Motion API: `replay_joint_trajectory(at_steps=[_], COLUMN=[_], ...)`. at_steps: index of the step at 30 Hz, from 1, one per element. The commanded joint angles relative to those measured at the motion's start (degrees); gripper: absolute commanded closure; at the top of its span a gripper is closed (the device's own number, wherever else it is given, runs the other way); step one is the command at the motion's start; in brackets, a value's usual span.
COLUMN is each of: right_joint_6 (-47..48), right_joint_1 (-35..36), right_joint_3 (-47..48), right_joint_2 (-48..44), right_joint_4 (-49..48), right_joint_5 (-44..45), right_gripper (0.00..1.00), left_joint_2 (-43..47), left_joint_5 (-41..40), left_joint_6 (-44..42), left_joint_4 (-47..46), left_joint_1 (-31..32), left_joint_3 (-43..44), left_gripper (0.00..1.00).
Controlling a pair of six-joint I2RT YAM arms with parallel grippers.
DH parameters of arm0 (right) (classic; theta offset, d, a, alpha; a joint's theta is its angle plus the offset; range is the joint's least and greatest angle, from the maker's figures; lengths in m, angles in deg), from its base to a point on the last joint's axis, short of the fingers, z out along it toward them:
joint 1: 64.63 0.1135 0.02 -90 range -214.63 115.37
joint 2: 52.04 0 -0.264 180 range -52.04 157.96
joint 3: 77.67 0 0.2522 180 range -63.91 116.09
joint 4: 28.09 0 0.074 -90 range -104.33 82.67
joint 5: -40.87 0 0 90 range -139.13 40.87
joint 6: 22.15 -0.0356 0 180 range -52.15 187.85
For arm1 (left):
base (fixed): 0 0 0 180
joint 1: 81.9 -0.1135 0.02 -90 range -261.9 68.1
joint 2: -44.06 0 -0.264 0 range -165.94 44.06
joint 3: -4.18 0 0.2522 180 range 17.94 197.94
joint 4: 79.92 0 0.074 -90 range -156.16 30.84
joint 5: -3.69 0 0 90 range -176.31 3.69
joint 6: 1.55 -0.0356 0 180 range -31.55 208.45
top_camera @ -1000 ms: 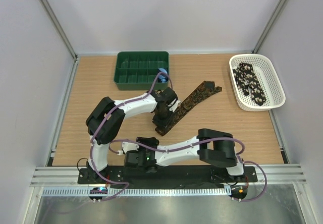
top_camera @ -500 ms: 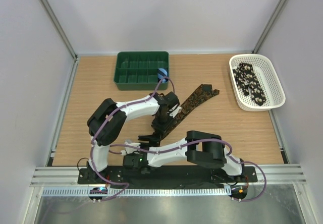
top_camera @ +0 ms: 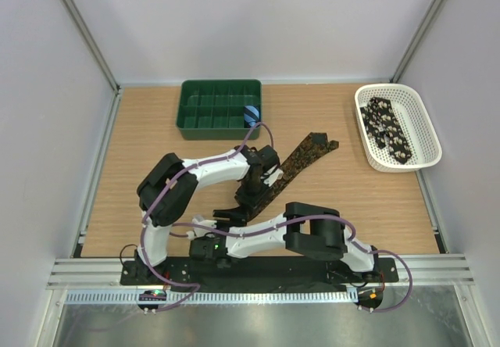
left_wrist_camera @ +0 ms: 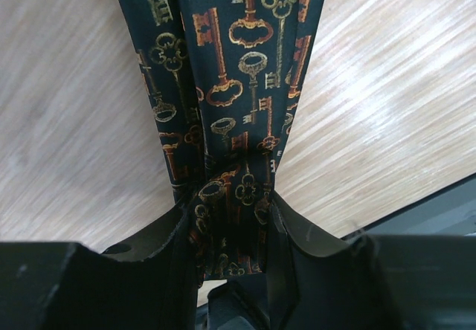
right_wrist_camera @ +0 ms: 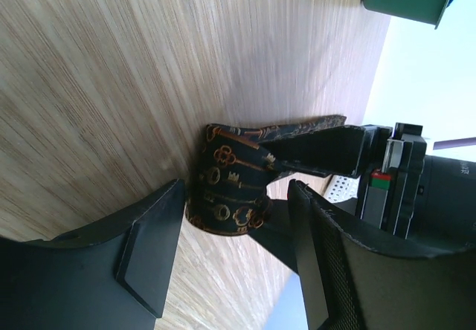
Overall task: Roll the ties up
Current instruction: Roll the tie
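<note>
A dark tie with a gold and orange key pattern (top_camera: 301, 153) lies diagonally on the wooden table, its pointed end far right. My left gripper (top_camera: 251, 197) is shut on the tie's near end, and in the left wrist view the fabric (left_wrist_camera: 238, 70) bunches between the fingers at the left gripper (left_wrist_camera: 229, 222). The near end is folded into a small curl (right_wrist_camera: 230, 189). My right gripper (right_wrist_camera: 236, 196) stands open around that curl, one finger (right_wrist_camera: 152, 252) on each side and a gap on the right. From above, the right gripper (top_camera: 233, 212) sits just below the left one. A second tie, black with pale spots (top_camera: 387, 128), lies in the basket.
A green compartment tray (top_camera: 220, 109) stands at the back centre with a small blue roll (top_camera: 251, 115) at its right corner. A white basket (top_camera: 422, 124) sits at the back right. Grey walls close in the table on three sides.
The right gripper has moved up and away from the near edge until its fingers flank the tie's curled end. The left gripper has shifted slightly toward the near edge, still holding the tie.
</note>
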Motion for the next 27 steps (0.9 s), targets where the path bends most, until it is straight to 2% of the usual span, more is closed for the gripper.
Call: replay_joint_trajectory(at_steps=[1, 6, 16, 19, 20, 22, 26, 27], right_joint_6=[-1.5, 0.2, -4.2, -5.6, -6.6, -7.8, -9.3, -9.3], right_joint_1=[-0.7, -0.5, -2.8, -3.4, -3.7, -3.8, -3.8, -3.8], right_joint_3=[0.5, 3.6, 3.6, 4.5, 5.7, 6.0, 5.2, 4.9], right_joint_2=[2.3, 3.6, 5.0, 5.0, 5.5, 6.5, 6.2, 5.7], right_joint_4=[-0.2, 0.7, 4.0, 6.3, 7.4, 9.1, 8.4, 7.8], right_joint_5=[-2.1, -1.6, -4.1, -3.8, -3.5, -3.0, -2.8, -2.8], right_gripper=[0.35, 0.36, 0.42, 0.63, 0.77, 0.79, 0.99, 0.99], left_joint_2=[-2.7, -4.0, -1.8, -1.0, -0.9, -0.9, -1.2, -1.1], left_joint_5=[1.4, 1.2, 0.9, 1.2, 1.2, 1.2, 0.4, 0.5], left_joint_6=[-1.6, -1.6, -1.3, -1.1, -1.2, -1.5, -1.6, -1.5], left_joint_4=[2.8, 3.2, 4.0, 4.2, 4.4, 4.9, 4.0, 3.6], left_joint_1=[0.9, 1.0, 1.4, 1.7, 1.8, 2.0, 2.0, 2.1], left_joint_3=[-2.5, -1.4, -2.0, -1.9, -1.8, -1.7, -1.5, -1.5], left_gripper=[0.87, 0.87, 0.88, 0.88, 0.88, 0.88, 0.82, 0.8])
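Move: The folded end of the tie sits between the right hand's open fingertips, roughly 2 cm ahead, 1 cm to the right and about 1 cm below. From there its loose tail runs out to a far end some 24 cm ahead and 28 cm to the right, about 3 cm lower. The green box is about 32 cm ahead and 7 cm left, 1 cm lower. The left hand already grips the folded end, whose middle is about 1 cm back of it and level in height. With the left hand keeping its near-vertical grip on the tie close to the table and easing only about half a centimetre back, the right hand creeps about half a centimetre forward and as much down onto the folded end, its fingers one above and one below. Late on, the right fingers close from well open to about a third open and pinch the folded end, the wrist turning barely 5 degrees clockwise. ##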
